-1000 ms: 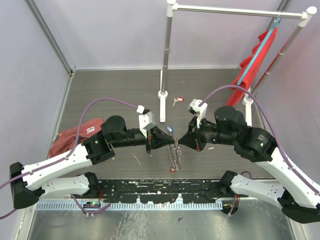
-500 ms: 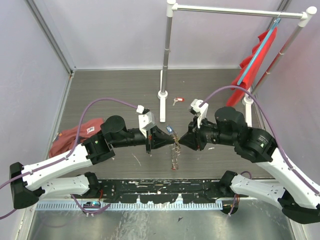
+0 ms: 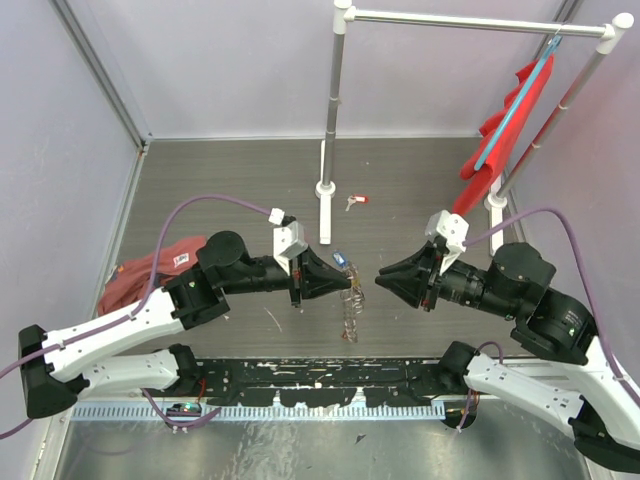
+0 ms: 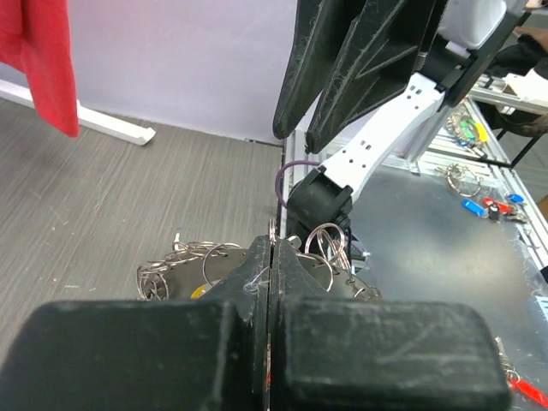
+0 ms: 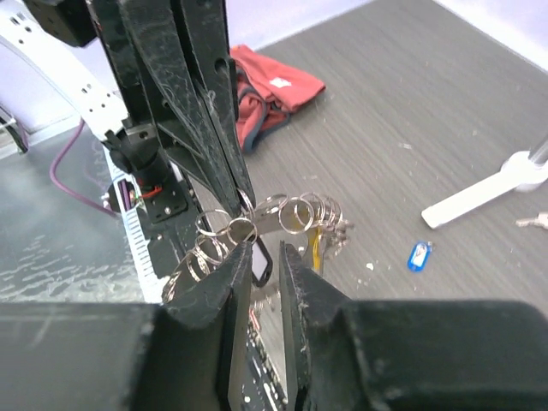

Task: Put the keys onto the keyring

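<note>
My left gripper [image 3: 347, 284] is shut on the keyring [image 3: 349, 308], a silvery loop lined with small rings that hangs below it over the table. The left wrist view shows my jaws [image 4: 274, 244] pressed together on the keyring [image 4: 330, 244]. In the right wrist view the keyring [image 5: 295, 214] carries a black tag [image 5: 261, 257] and a yellow one [image 5: 315, 244]. My right gripper [image 3: 380, 279] is slightly open and empty, a little to the right of the ring; its jaws [image 5: 265, 250] show a narrow gap. A blue-tagged key [image 3: 340, 259] and a red-tagged key [image 3: 355, 201] lie loose on the table.
A white clothes rack post [image 3: 328, 130] stands at the back centre with a flat base. A red garment [image 3: 510, 110] hangs on a blue hanger at the right. A red cloth [image 3: 150, 275] lies crumpled at the left. A black rail [image 3: 320, 375] runs along the near edge.
My right gripper has let go of the keyring and pulled back to the right. The left gripper still holds the ring, which hangs in about the same place.
</note>
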Tool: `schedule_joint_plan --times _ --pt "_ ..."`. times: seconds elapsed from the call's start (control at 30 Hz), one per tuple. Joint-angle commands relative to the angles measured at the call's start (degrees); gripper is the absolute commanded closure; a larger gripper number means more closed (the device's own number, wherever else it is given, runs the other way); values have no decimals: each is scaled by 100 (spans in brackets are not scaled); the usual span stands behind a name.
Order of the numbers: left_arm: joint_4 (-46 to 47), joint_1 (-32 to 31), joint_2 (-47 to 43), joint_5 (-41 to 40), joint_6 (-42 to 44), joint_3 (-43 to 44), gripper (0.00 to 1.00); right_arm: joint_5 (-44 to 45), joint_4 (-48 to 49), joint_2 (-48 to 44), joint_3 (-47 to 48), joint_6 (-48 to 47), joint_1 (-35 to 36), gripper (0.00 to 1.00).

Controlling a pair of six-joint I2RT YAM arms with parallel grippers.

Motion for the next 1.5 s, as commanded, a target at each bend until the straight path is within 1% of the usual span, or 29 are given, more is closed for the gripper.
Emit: schedule_joint_plan --times 0.0,0.17,0.27,0.63,1.17,1.47 --pt "728 -25 -254 263 -268 138 100 -327 901 -73 -34 -211 3 75" --pt "903 -32 -333 387 -365 171 100 -950 1300 -19 -39 -188 3 72" --pt "910 -33 -362 465 -382 232 100 -1204 1355 98 -17 -177 3 72" --pt "986 -34 -369 620 -462 312 100 -1769 1536 324 -39 -130 3 72" --pt "1012 -30 -361 668 -489 371 100 -2031 1418 501 -102 -151 3 74" --pt "1022 -26 -393 694 -484 371 100 -1662 1379 394 -120 -186 8 71"
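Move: About 4 cm to the left of the right hand and 2 cm below it, level fore and aft, a small ring stands in the closed left fingertips, practically at the left hand's own point. The keyring's loop hangs beneath the small ring, its middle some 10 cm below the right hand and 4 cm to its left. On the table, roughly 30 cm below, the blue key tag lies about 21 cm ahead and 3 cm left of the right hand. Closing in on the left fingertips, the right hand travels about 4 cm left and 3 cm back, rising some 3 cm early and then easing down slightly, while it turns roughly 20 degrees counter-clockwise to face them. Its fingers stay partly open and end astride the small ring. The left hand keeps its pinch and carries the keyring about 4 cm up and 3 cm back, mostly early on. ##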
